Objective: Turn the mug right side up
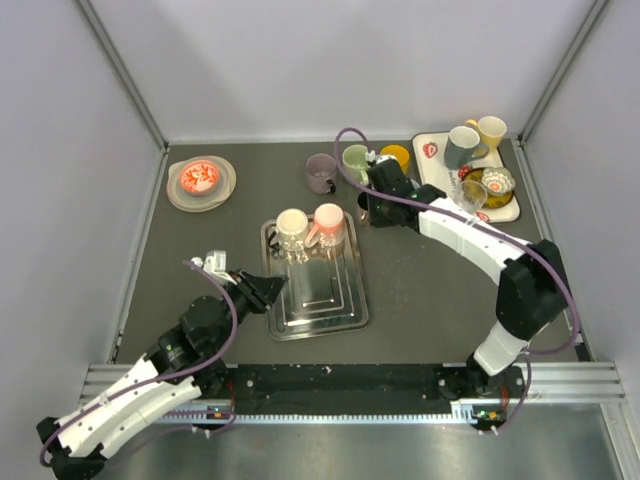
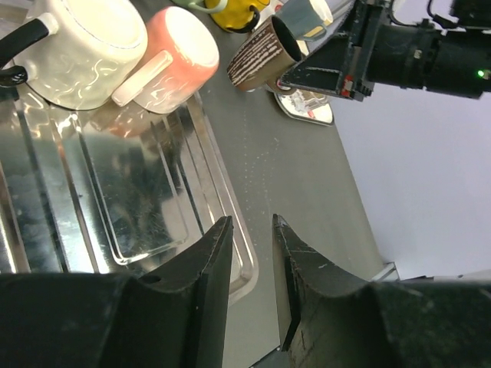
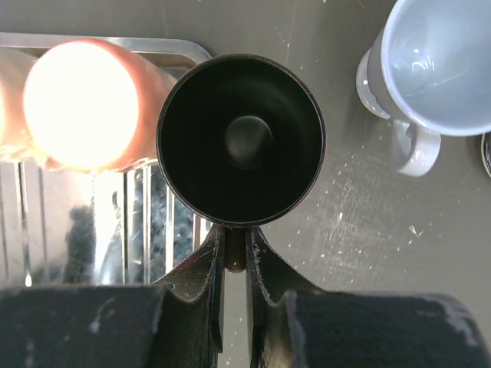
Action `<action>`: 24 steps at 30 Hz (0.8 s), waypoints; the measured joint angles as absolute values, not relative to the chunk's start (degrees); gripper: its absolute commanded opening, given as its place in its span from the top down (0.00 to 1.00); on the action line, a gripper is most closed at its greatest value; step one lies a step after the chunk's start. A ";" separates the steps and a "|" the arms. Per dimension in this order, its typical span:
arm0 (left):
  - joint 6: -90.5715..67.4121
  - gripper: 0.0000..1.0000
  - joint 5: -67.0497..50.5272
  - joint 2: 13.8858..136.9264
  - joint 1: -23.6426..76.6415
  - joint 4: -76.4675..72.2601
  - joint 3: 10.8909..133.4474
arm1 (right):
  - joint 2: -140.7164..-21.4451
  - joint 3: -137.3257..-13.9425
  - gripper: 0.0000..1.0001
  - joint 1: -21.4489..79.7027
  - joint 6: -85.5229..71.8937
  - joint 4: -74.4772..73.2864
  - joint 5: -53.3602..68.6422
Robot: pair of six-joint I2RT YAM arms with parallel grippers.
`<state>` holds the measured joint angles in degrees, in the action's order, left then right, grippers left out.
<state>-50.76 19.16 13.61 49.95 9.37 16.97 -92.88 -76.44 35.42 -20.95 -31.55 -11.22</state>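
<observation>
My right gripper [image 3: 235, 230] is shut on the handle of a dark brown striped mug [image 3: 240, 138], whose open mouth faces the wrist camera. In the top view the mug [image 1: 364, 207] sits under the right gripper [image 1: 372, 205], just right of the metal tray's [image 1: 340, 310] back corner. The left wrist view shows this mug [image 2: 257, 57] tilted, with its striped side showing. My left gripper [image 2: 252, 221] hangs low over the tray's left edge, jaws slightly apart and nothing between them; in the top view this left gripper [image 1: 275, 292] is at the tray's left side.
A cream mug [image 1: 291, 228] and a pink mug [image 1: 328, 222] stand upside down on the tray's far end. Purple [image 1: 321, 172], green [image 1: 355, 160] and yellow [image 1: 396, 157] mugs stand behind. A white tray [image 1: 505, 212] holds more mugs at back right. A plate with a red bowl [image 1: 200, 180] is back left.
</observation>
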 measured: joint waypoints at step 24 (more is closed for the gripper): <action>-47.86 0.28 21.98 13.32 49.95 13.85 17.91 | -113.78 -90.08 1.00 28.32 -18.02 -30.15 -11.55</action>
<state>-47.86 21.98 13.32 49.95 13.85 17.91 -113.78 -90.08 28.32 -18.02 -30.15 -11.55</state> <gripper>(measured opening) 0.709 0.086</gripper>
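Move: The right hand holds the brown mug; the clear spot for it lies about 12 cm ahead, 1 cm right and 11 cm below. The light-blue mug is also 12 cm ahead, 9 cm right; the green mug 21 ahead, 2 left; the yellow mug 21 ahead, 7 right, all three some 8 cm lower. From the left hand the spot is roughly 26 cm ahead, 18 cm right, 16 cm below. The right hand carries the handle-gripped brown mug 8 cm forward and 7 down beside the light-blue mug; left fingers open. ##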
